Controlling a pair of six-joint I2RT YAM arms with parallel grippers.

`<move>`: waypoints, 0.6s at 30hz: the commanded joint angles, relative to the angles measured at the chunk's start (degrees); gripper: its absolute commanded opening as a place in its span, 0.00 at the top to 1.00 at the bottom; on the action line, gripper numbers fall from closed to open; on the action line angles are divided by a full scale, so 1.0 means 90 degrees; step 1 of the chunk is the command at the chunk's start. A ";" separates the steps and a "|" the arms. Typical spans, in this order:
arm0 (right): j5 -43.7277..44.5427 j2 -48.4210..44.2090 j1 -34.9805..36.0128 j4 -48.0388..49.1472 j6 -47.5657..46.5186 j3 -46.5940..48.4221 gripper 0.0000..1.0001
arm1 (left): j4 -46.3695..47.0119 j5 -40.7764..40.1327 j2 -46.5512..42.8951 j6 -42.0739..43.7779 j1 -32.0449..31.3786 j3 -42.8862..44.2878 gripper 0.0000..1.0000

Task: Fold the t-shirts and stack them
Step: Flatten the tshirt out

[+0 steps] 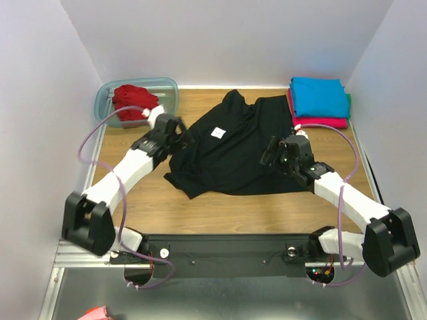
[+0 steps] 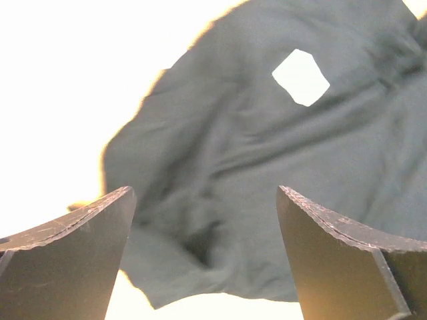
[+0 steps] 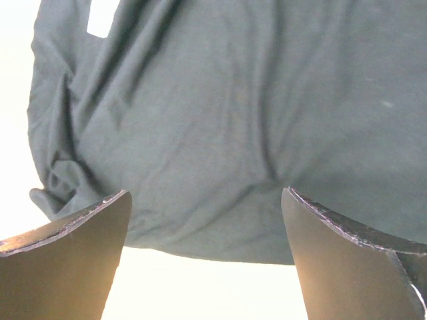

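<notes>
A black t-shirt (image 1: 227,147) lies spread and rumpled in the middle of the wooden table, a white label (image 1: 218,133) showing near its collar. My left gripper (image 1: 184,138) hovers open over its left edge; the left wrist view shows the dark cloth (image 2: 267,167) and the label (image 2: 301,78) between the spread fingers. My right gripper (image 1: 269,152) stands open over the shirt's right part; its wrist view shows the cloth's hem (image 3: 220,133). A red t-shirt (image 1: 133,101) is bunched in the tub. A folded turquoise t-shirt (image 1: 319,97) lies on a folded magenta one (image 1: 327,122) at the back right.
The translucent blue-grey tub (image 1: 167,90) stands at the back left corner. White walls close in the table on three sides. Purple cables (image 1: 87,143) loop beside each arm. Bare wood (image 1: 220,210) shows in front of the black shirt.
</notes>
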 commanded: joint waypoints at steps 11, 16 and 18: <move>0.0780 -0.0692 -0.0022 -0.0754 0.0245 -0.0590 0.00 | 0.0301 0.0228 -0.1079 -0.1413 0.1160 -0.2646 0.22; 0.0741 -0.0633 -0.0022 -0.0832 0.0225 -0.0649 0.00 | 0.0682 0.0550 -0.0561 -0.1277 0.1327 -0.2578 0.29; 0.0721 -0.0652 -0.0022 -0.0852 0.0216 -0.0668 0.00 | 0.0770 0.0687 -0.0326 -0.1257 0.1327 -0.2510 0.32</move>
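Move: The black t-shirt's near left corner lies about 7 cm back, 6 cm left and 15 cm below the left hand. The white patch is some 9 cm ahead and 10 cm right of that hand, the bin 17 cm ahead and 16 cm left. From the right hand, the shirt's near edge is roughly 6 cm back, 3 cm right and 10 cm down; the folded stack is about 25 cm ahead, 15 cm right. Left hand drops about 12 cm, leftward and back, starting to close around the corner; right sinks back and rightward. ##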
